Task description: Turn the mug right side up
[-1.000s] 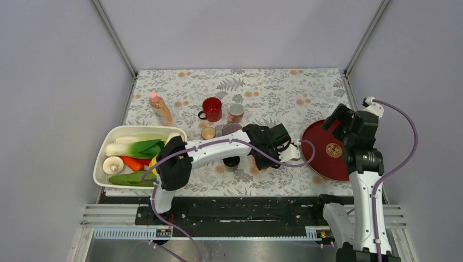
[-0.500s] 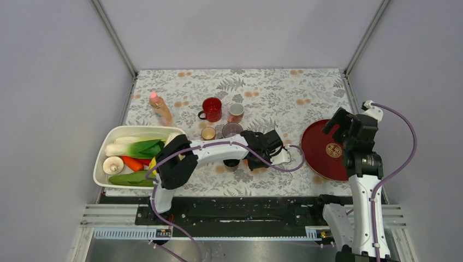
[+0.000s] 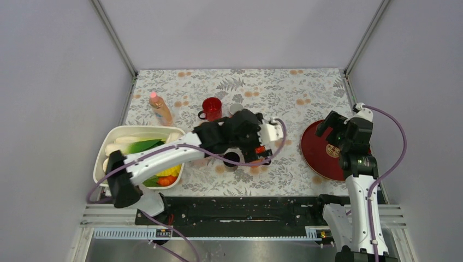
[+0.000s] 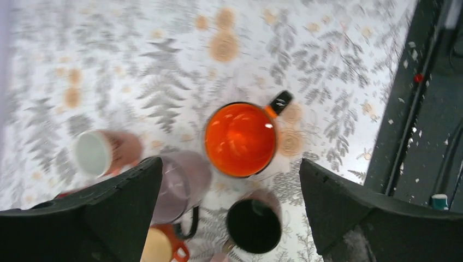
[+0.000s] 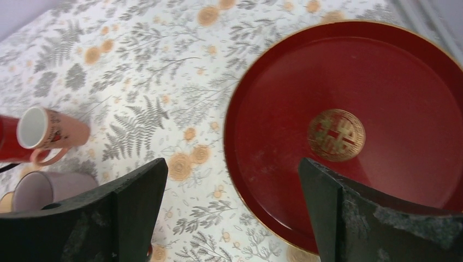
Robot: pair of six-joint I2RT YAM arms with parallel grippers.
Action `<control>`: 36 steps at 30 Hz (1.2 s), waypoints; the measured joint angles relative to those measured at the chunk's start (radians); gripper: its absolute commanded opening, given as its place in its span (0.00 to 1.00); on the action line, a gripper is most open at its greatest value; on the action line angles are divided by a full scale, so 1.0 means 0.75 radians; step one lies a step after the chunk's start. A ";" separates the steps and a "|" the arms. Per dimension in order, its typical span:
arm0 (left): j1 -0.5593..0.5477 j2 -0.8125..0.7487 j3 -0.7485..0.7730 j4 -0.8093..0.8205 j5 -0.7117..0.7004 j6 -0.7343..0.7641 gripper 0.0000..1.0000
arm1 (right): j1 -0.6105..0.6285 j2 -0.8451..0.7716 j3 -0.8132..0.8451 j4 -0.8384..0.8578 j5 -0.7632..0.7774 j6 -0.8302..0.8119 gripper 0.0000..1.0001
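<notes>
The mug [image 4: 240, 139] is black outside and orange inside, with a black handle. It stands mouth up on the flowered cloth. In the top view it [image 3: 262, 159] is mostly hidden under my left gripper. My left gripper [image 4: 229, 164] [image 3: 261, 148] is open and empty, hanging above the mug without touching it. My right gripper [image 5: 232, 161] [image 3: 329, 124] is open and empty, over the left edge of the red plate [image 5: 382, 71].
A dark cup [image 4: 254, 225] [image 3: 231, 160], a lilac mug [image 4: 183, 183], a pink mug [image 4: 106, 153] [image 5: 52, 131] and a small orange cup [image 4: 158, 245] crowd beside the mug. A red mug [image 3: 212, 108], a bottle [image 3: 160, 108] and a white vegetable tray [image 3: 109, 136] stand at the left.
My left gripper has lifted and drawn back to the left, away from the low spot right of the dark cup. Its arm now reaches over the tray. My right gripper shifted slightly left.
</notes>
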 measured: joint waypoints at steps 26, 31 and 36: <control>1.297 -1.274 -1.470 0.803 -0.378 -0.432 0.99 | 0.001 -0.341 -0.769 0.801 0.065 0.059 0.99; 1.297 -1.287 -1.511 0.878 -0.447 -0.516 0.99 | 0.001 -0.388 -0.801 0.828 0.064 0.067 0.99; 1.297 -1.285 -1.511 0.917 -0.462 -0.528 0.99 | 0.001 -0.366 -0.801 0.842 0.061 0.072 1.00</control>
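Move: The orange mug stands upright almost straight below the open left hand, about 15 cm down and 1 cm back. From that hand the grey mug is some 9 cm left and 6 cm ahead, the small black mug 9 cm left and 4 cm back, and the vegetable basket's middle about 45 cm left and 3 cm back, all some 15 cm lower. From the right hand the orange mug lies roughly 30 cm left, 6 cm back and 17 cm down. Already clear of the orange mug and empty, the left hand keeps rising another 12 cm while it sweeps fast to the left and somewhat forward over the grey mug, then sinks on the way to the vegetable basket, ending about 40 cm left of its start over the basket's far right part, fingers still wide open and swung counter-clockwise from pointing right to pointing forward. The right hand, also empty and open, sinks nearly 10 cm towards the red plate, then comes back up a little while its fingers tip upward by just under 20 degrees, touching nothing. ##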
